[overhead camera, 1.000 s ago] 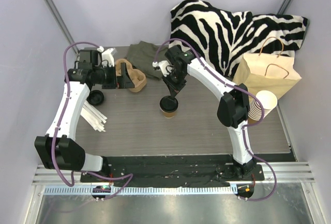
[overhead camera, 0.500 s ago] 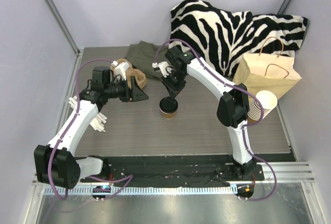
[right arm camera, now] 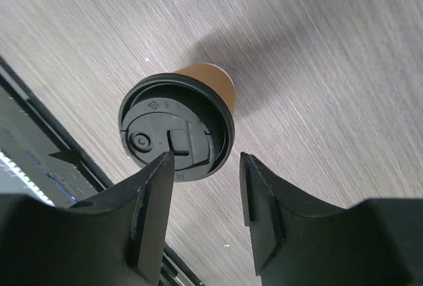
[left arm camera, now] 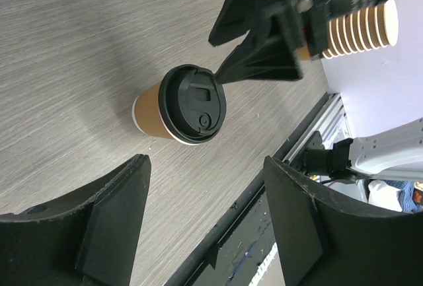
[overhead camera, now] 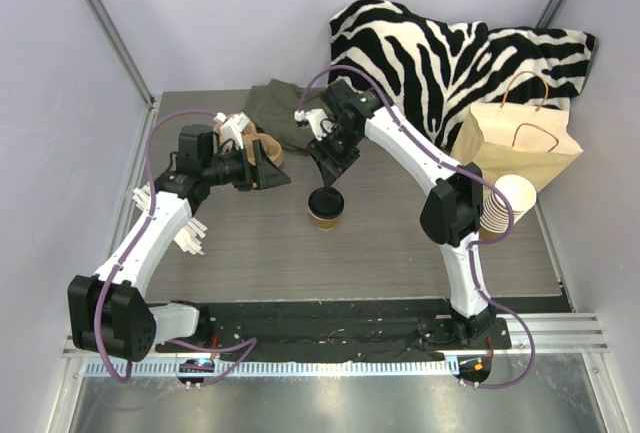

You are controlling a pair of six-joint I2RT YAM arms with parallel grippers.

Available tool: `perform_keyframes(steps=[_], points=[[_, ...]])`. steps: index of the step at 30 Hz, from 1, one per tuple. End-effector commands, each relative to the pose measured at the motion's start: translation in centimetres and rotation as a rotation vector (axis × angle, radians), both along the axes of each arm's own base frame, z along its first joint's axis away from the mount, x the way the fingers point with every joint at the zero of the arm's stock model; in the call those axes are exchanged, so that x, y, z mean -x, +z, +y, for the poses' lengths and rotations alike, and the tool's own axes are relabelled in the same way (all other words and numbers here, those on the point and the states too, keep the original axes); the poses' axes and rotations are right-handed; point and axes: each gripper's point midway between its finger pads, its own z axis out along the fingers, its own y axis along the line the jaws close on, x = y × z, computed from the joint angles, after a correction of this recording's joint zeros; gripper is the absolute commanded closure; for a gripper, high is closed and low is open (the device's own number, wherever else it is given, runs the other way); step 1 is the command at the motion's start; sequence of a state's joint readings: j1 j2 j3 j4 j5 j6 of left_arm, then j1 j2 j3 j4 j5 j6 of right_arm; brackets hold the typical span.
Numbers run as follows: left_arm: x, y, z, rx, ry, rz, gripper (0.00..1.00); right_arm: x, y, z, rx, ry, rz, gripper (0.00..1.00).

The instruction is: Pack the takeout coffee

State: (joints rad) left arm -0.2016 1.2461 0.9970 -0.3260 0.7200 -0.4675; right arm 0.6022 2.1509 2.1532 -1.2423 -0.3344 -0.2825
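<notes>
The takeout coffee [overhead camera: 325, 207] is a small brown paper cup with a black lid, standing upright mid-table. My right gripper [overhead camera: 329, 169] hovers just above and behind its lid, open, with nothing between its fingers. In the right wrist view the lidded takeout coffee [right arm camera: 177, 129] sits just past my right gripper [right arm camera: 206, 160], and one fingertip overlaps the lid's edge. My left gripper [overhead camera: 277, 174] points at the cup from the left, open and empty, a short gap away. Seen from the left wrist, the takeout coffee [left arm camera: 180, 105] lies ahead of my left gripper [left arm camera: 206, 167].
A kraft paper bag [overhead camera: 516, 141] with handles stands at the back right, and a stack of lidless brown cups [overhead camera: 504, 205] lies in front of it. Zebra-print fabric [overhead camera: 450, 53] and an olive cloth [overhead camera: 280, 103] lie at the back. White sticks [overhead camera: 186, 234] lie at the left.
My right gripper has opened and lifted slightly off the cup's lid. My left arm has swung from the far left toward the cup.
</notes>
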Motion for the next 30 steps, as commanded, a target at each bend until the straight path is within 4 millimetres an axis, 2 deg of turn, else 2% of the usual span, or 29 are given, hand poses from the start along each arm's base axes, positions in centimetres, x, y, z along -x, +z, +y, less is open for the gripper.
perform_keyframes(steps=[1, 2, 4, 5, 7, 8, 9, 10, 11, 12, 13, 14, 15, 16, 17, 18, 23, 26, 27, 29, 30], points=[[0.0, 1.7, -0.4, 0.032, -0.032, -0.060, 0.27, -0.6, 6.5, -1.4, -0.166, -0.024, -0.060, 0.50], [0.2, 1.6, -0.5, 0.034, -0.041, -0.055, 0.27, -0.3, 7.3, -1.6, -0.239, -0.022, -0.018, 0.52], [0.3, 1.4, -0.7, 0.030, -0.051, -0.056, 0.30, 0.5, 7.0, -1.6, -0.304, -0.029, 0.061, 0.57], [0.3, 1.3, -0.9, 0.028, -0.055, -0.057, 0.31, 1.6, 7.1, -1.4, -0.374, -0.022, 0.132, 0.62], [0.4, 1.1, -1.5, 0.023, -0.071, -0.050, 0.33, 1.7, 7.5, -0.4, -0.457, -0.045, 0.172, 0.69], [0.5, 1.0, -1.8, 0.024, -0.080, -0.046, 0.34, 2.6, 6.6, 0.0, -0.497, -0.060, 0.249, 0.71], [0.5, 0.7, -2.1, 0.022, -0.086, -0.034, 0.35, 1.9, 7.6, 0.8, -0.568, -0.049, 0.203, 0.73], [0.7, 0.7, -2.5, 0.022, -0.099, -0.033, 0.35, 2.1, 7.8, 1.2, -0.598, -0.099, 0.257, 0.76], [0.8, 0.5, -2.7, 0.020, -0.103, -0.030, 0.36, 2.9, 6.5, 1.4, -0.614, -0.127, 0.326, 0.78], [0.8, 0.5, -2.9, 0.019, -0.106, -0.032, 0.37, 2.1, 7.2, 2.1, -0.669, -0.127, 0.282, 0.80], [0.9, 0.3, -3.2, 0.018, -0.115, -0.029, 0.37, 2.1, 7.1, 2.3, -0.685, -0.177, 0.327, 0.85], [0.9, 0.3, -3.4, 0.016, -0.117, -0.031, 0.38, 2.6, 5.8, 2.3, -0.684, -0.212, 0.374, 0.87], [0.8, 0.2, -3.5, 0.013, -0.119, -0.033, 0.39, 2.0, 6.0, 2.6, -0.719, -0.210, 0.342, 0.89], [0.7, 0.1, -3.8, 0.010, -0.123, -0.031, 0.40, 2.1, 5.9, 2.7, -0.726, -0.226, 0.350, 0.94], [0.6, 0.0, -3.8, 0.005, -0.118, -0.032, 0.41, 2.6, 4.7, 2.6, -0.715, -0.277, 0.400, 0.97], [0.5, -0.2, -3.9, 0.001, -0.117, -0.028, 0.44, 2.2, 4.4, 2.7, -0.724, -0.287, 0.382, 0.99], [0.3, -1.3, -4.9, -0.031, -0.135, -0.011, 0.53, 2.9, 1.5, 2.5, -0.683, -0.344, 0.411, 0.99], [0.1, -2.0, -5.1, -0.097, -0.136, -0.010, 0.60, 3.1, -0.4, 2.2, -0.651, -0.377, 0.436, 0.99], [0.1, -2.8, -4.9, -0.134, -0.129, 0.007, 0.62, 3.2, -0.7, 2.2, -0.645, -0.381, 0.442, 0.99], [-0.1, -2.6, -5.1, -0.200, -0.148, -0.039, 0.65, 3.3, -1.5, 2.0, -0.632, -0.396, 0.456, 0.99], [0.1, -3.3, -4.9, -0.238, -0.152, -0.020, 0.67, 3.4, -1.9, 2.0, -0.624, -0.402, 0.464, 0.99]])
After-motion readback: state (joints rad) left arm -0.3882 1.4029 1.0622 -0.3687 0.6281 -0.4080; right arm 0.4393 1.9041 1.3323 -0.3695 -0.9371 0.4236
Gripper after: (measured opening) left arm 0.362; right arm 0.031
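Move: The black lid, already on the takeout cup, has its middle about 5 cm back of the right hand, 3 cm to its left and 3 cm below. From the left hand the same lid lies some 11 cm to the right, 2 cm back and 10 cm down. The cup carrier stands about 11 cm ahead and 21 cm left of the right hand; that puts it 14 cm ahead and 7 cm left of the left hand, low on the table. The right hand first hops up about 4 cm and to its right, clear of the lid, then swings back, left and down while it levels out by some 50 degrees, from pointing steeply down to pointing left, its fingers shutting until the closed tips come down on the right part of the lid and stay there, pressing. Meanwhile the left hand moves about 5 cm right and 4 cm down towards the lid from the other side, rolling slightly and narrowing its fingers to about half their former gap, without reaching the cup. ##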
